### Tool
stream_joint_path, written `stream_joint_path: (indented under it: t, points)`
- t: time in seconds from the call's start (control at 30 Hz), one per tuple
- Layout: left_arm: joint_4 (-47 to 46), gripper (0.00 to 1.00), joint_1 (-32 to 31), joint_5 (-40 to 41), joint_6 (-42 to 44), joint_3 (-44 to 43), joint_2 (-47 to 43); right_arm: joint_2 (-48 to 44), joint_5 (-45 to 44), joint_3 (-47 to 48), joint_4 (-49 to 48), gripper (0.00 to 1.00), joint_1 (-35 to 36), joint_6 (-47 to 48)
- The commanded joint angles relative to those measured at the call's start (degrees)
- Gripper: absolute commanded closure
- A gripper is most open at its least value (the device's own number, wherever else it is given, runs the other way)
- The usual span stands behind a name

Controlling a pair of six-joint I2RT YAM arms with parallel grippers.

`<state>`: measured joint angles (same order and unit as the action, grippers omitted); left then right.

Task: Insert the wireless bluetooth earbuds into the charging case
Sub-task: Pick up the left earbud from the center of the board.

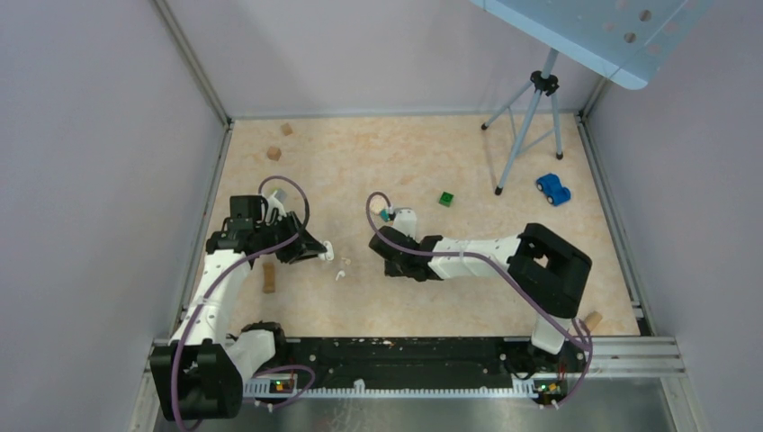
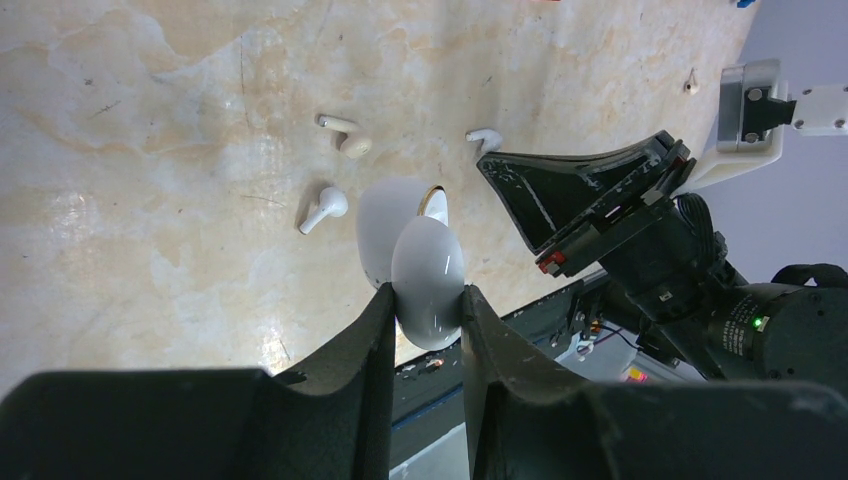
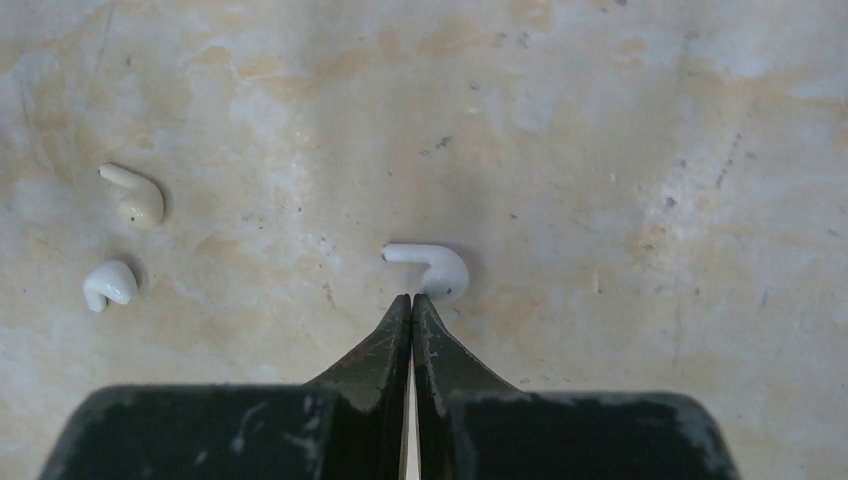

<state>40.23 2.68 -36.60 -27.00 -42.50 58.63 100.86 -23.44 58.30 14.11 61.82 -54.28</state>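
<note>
My left gripper (image 2: 428,292) is shut on the charging case (image 2: 425,265), a pale rounded case held above the table with its lid swung open behind it. Below it lie a white earbud (image 2: 323,208) and a cream earbud-shaped piece (image 2: 345,137). Another white earbud (image 3: 432,265) rests on the table just past the tips of my right gripper (image 3: 411,298), which is shut with nothing between its fingers. The other two pieces, cream (image 3: 135,195) and white (image 3: 108,283), show at the left of the right wrist view. From above, the case (image 1: 328,249) sits left of the right gripper (image 1: 378,238).
A green cube (image 1: 446,198), a teal cube (image 1: 385,214) and a blue toy car (image 1: 553,188) lie further back. Tan wooden blocks (image 1: 273,153) (image 1: 268,277) sit on the left side. A tripod (image 1: 531,117) stands at the back right.
</note>
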Motion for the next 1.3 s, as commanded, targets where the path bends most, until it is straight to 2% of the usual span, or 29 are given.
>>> stream_joint_path:
  t: [0.0, 0.17, 0.37, 0.6, 0.87, 1.13, 1.27]
  points:
    - [-2.0, 0.93, 0.38, -1.25, 0.63, 0.03, -0.71, 3.42, 1.78, 6.71, 1.27, 1.0, 0.09, 15.75]
    - [-1.79, 0.93, 0.37, -1.09, 0.55, 0.1, -0.8, 3.58, -0.5, 8.81, 5.2, 0.95, 0.11, 19.06]
    - [-2.08, 0.93, 0.35, -1.02, 0.37, 0.39, -0.58, -0.23, -0.51, 6.06, 4.01, 0.71, 0.14, 11.96]
    - [-2.02, 0.93, 0.4, -1.18, 0.44, 0.24, -0.58, -0.34, -0.86, 3.71, 2.47, 0.7, 0.07, 7.62]
    - [-2.52, 0.93, 0.4, -1.9, -0.28, 0.83, -0.59, 0.39, -4.32, 4.44, 8.86, 0.69, -0.3, 7.07]
    - [-2.87, 0.93, 0.38, -2.26, -0.68, 1.03, -0.87, -0.09, -5.31, 4.26, 9.85, 0.68, -1.01, 7.08]
    - [-3.04, 0.93, 0.4, -2.72, -0.93, 1.56, -0.97, -1.06, -4.46, 5.13, 9.31, 0.63, -1.06, 7.62]
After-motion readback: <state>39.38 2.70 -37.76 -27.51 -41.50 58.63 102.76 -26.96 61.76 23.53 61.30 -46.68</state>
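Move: The left earbud lies almost under the right hand's shut fingertips, about 2 cm ahead of the hand point, 1 cm to its right and 2 cm lower. The cream earbud lies some 10 cm left and 4 cm ahead of that hand, and the white earbud about 11 cm left and level with it, both on the board. From the left hand, which already holds the case, the left earbud lies roughly 17 cm right, 2 cm ahead and 12 cm below. Ease the shut right fingers about 1 cm forward and 1 cm left at the left earbud, then open them about a third of the way with a slight lift. Swing the open gripper back right some 4 cm and sink 1–2 cm, its left side dipping a little over 10 degrees, bringing the left fingertip close beside the stem. Keep the case held still in the left gripper. ##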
